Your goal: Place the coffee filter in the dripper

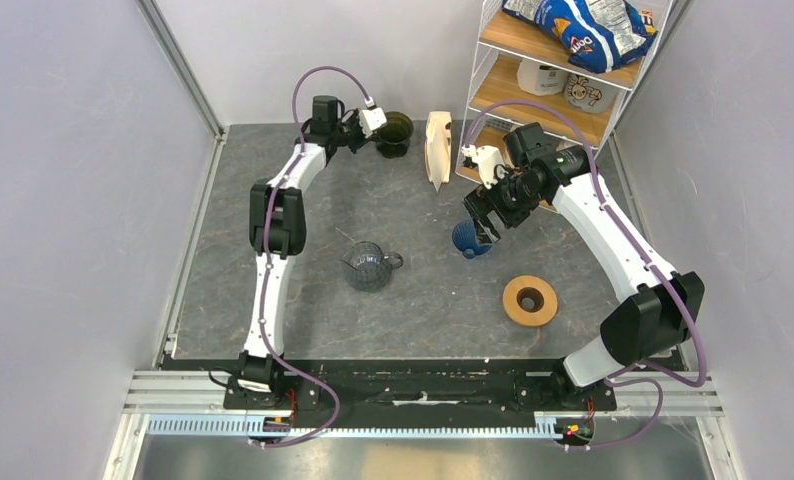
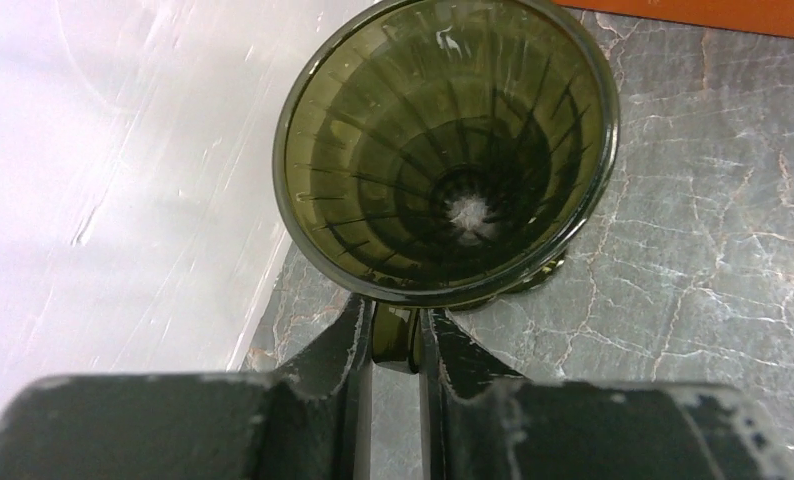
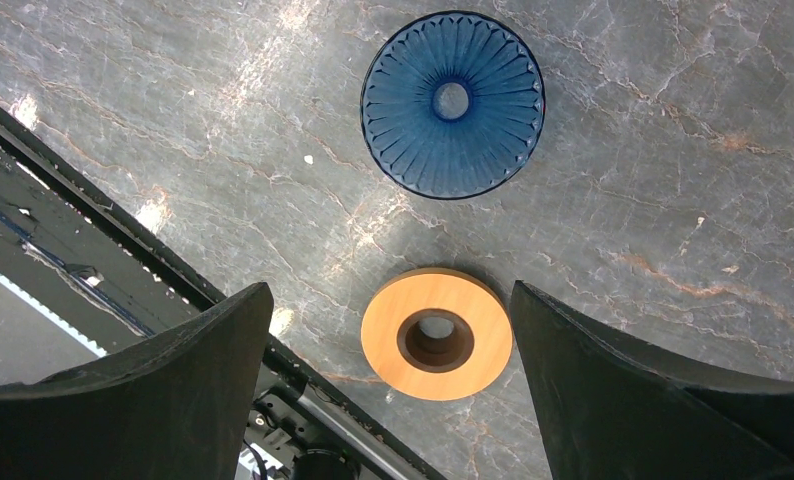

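The dark olive-green dripper (image 1: 394, 133) stands upright at the back of the table, close to the back wall. In the left wrist view its ribbed cone (image 2: 443, 150) is empty. My left gripper (image 1: 376, 138) (image 2: 395, 320) is shut on the dripper's small side handle (image 2: 395, 342). My right gripper (image 1: 483, 225) (image 3: 391, 287) is open and empty, held above the table beside the blue ribbed cone. A thick cream stack of filters (image 1: 437, 148) stands on edge at the back middle. I cannot pick out a single loose filter.
A blue ribbed cone (image 1: 470, 240) (image 3: 453, 105) sits right of centre. A wooden ring (image 1: 530, 300) (image 3: 393, 345) lies at the front right. A clear glass carafe (image 1: 370, 266) stands in the middle. A wire shelf (image 1: 543, 100) with packets fills the back right corner.
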Motion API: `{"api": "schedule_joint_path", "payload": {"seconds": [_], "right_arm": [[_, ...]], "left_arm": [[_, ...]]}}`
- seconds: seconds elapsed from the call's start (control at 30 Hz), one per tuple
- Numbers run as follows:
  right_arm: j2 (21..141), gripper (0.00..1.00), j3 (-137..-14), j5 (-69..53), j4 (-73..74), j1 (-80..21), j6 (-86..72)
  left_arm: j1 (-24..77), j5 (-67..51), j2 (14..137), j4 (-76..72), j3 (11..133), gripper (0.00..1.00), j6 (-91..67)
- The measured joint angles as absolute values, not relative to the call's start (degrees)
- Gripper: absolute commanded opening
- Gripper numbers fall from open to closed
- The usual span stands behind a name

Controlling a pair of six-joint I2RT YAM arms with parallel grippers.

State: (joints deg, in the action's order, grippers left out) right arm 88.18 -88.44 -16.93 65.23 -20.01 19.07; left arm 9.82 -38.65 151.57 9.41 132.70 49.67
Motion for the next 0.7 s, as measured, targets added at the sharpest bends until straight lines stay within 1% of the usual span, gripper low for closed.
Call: {"api": "schedule_joint_path", "payload": {"seconds": [0.13, 0.23, 0.37, 0.5, 0.7], "right_arm": [[88.18, 0.97, -88.44, -16.97, 65.23, -20.01, 19.07], [88.18, 0.97, -88.44, -17.15, 65.23, -20.01, 19.07], [88.18, 0.97, -88.44, -17.39, 65.21, -20.01, 19.07], [88.18, 0.97, -88.44, -17.96, 65.21, -20.01, 19.05], [88.2, 0.97, -88.49, -19.62, 65.17, -19.97, 18.79]], "left_arm": [[9.89, -39.27, 150.02, 9.3, 130.45, 0.11, 49.19], [9.89, -39.33, 149.29, 8.91, 129.16, 0.02, 48.84], [9.87, -39.09, 147.87, 8.95, 127.17, 0.02, 46.74], [9.56, -38.96, 144.92, 8.86, 122.83, 0.02, 41.25], [8.36, -38.5, 134.85, 7.29, 111.04, 0.02, 33.58]]}}
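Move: The glass server, where the held green dripper seems bound, is some 36 cm back from the left hand, neither left nor right of it, at nearly the same height. The paper bag stands about 16 cm to the left hand's right and 1 cm back; the blue dripper lies about 27 cm back and 23 cm right, slightly lower. From the right hand, the server is about 25 cm left, 1 cm ahead and 13 cm below. The green dripper, its handle still pinched between the left fingertips, is drawn back about 6 cm, away from the rear wall and towards the glass server, slowly at first and then faster. Late on, the left hand also rises nearly 3 cm and drifts 2 cm left, rolling roughly 20 degrees about its own fingers, its upper side leaning forward and left. ##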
